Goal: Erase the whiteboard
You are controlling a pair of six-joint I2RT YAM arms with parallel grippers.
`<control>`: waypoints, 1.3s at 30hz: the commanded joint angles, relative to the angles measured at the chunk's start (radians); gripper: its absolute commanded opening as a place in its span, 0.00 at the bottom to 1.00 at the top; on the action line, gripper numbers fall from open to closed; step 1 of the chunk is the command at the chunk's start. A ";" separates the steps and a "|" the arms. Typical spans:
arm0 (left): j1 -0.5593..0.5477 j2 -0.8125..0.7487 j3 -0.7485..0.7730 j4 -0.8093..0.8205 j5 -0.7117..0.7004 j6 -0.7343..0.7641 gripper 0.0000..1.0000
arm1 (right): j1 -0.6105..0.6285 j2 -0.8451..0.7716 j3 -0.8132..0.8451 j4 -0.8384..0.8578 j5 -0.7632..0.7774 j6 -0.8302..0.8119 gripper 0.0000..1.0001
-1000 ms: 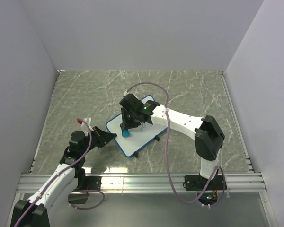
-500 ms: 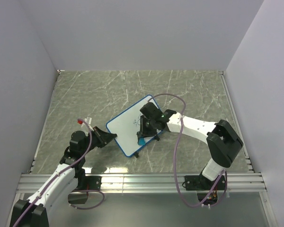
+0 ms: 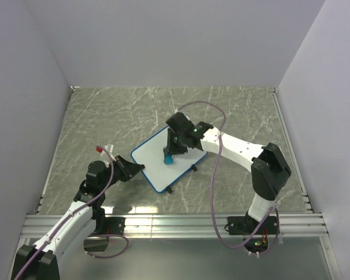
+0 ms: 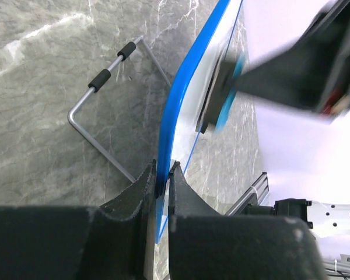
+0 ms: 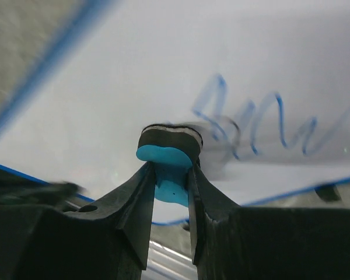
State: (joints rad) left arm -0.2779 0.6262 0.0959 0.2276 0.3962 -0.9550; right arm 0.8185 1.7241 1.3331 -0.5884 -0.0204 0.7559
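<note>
The whiteboard, white with a blue frame, lies tilted at the table's middle. My left gripper is shut on its near left edge; the left wrist view shows the blue frame pinched between the jaws. My right gripper is shut on a small blue eraser with a black felt face and presses it on the board. In the right wrist view the eraser sits just left of a blue scribble on the whiteboard.
The board's bent wire stand with black sleeves rests on the marble table under the board. Grey walls close in the left, back and right. An aluminium rail runs along the near edge.
My right gripper has swept the eraser over the board: from the left part toward the near right edge, then back up to the middle. The board shifted slightly. The left arm has not moved.
</note>
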 commanded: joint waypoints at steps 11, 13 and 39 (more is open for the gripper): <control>0.002 0.013 -0.001 -0.148 -0.083 0.019 0.00 | -0.030 0.115 0.132 0.002 0.117 -0.035 0.00; 0.002 0.018 0.001 -0.148 -0.085 0.019 0.00 | -0.038 0.092 0.068 0.019 0.128 -0.033 0.00; -0.004 0.024 -0.002 -0.166 -0.109 0.025 0.00 | -0.064 0.028 0.182 0.041 0.086 0.005 0.00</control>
State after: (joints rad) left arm -0.2882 0.6304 0.1001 0.2157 0.3912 -0.9585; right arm 0.7620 1.7336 1.4094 -0.5602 0.0555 0.7425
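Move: The right gripper holds the eraser on the whiteboard, which slopes up away from the robot. The remaining blue scribble lies about 4 cm to its right, 3 cm ahead and some 2 cm below. The board edge pinched by the left gripper is roughly 9 cm left of the right hand and 4 cm back; the nearer black foot on the board's right side is about 9 cm right and 5 cm back. From the left hand, the scribble is some 14 cm right, 7 cm ahead and 3 cm up. Keep the eraser gripped in the right hand and on the board, wiping in slanting strokes: up-slope forward and left about 7 cm, then back, right and down some 12 cm, then forward, up and left again, each pass landing farther right across the scribble's left end. Hold the board's edge still with the left gripper. ##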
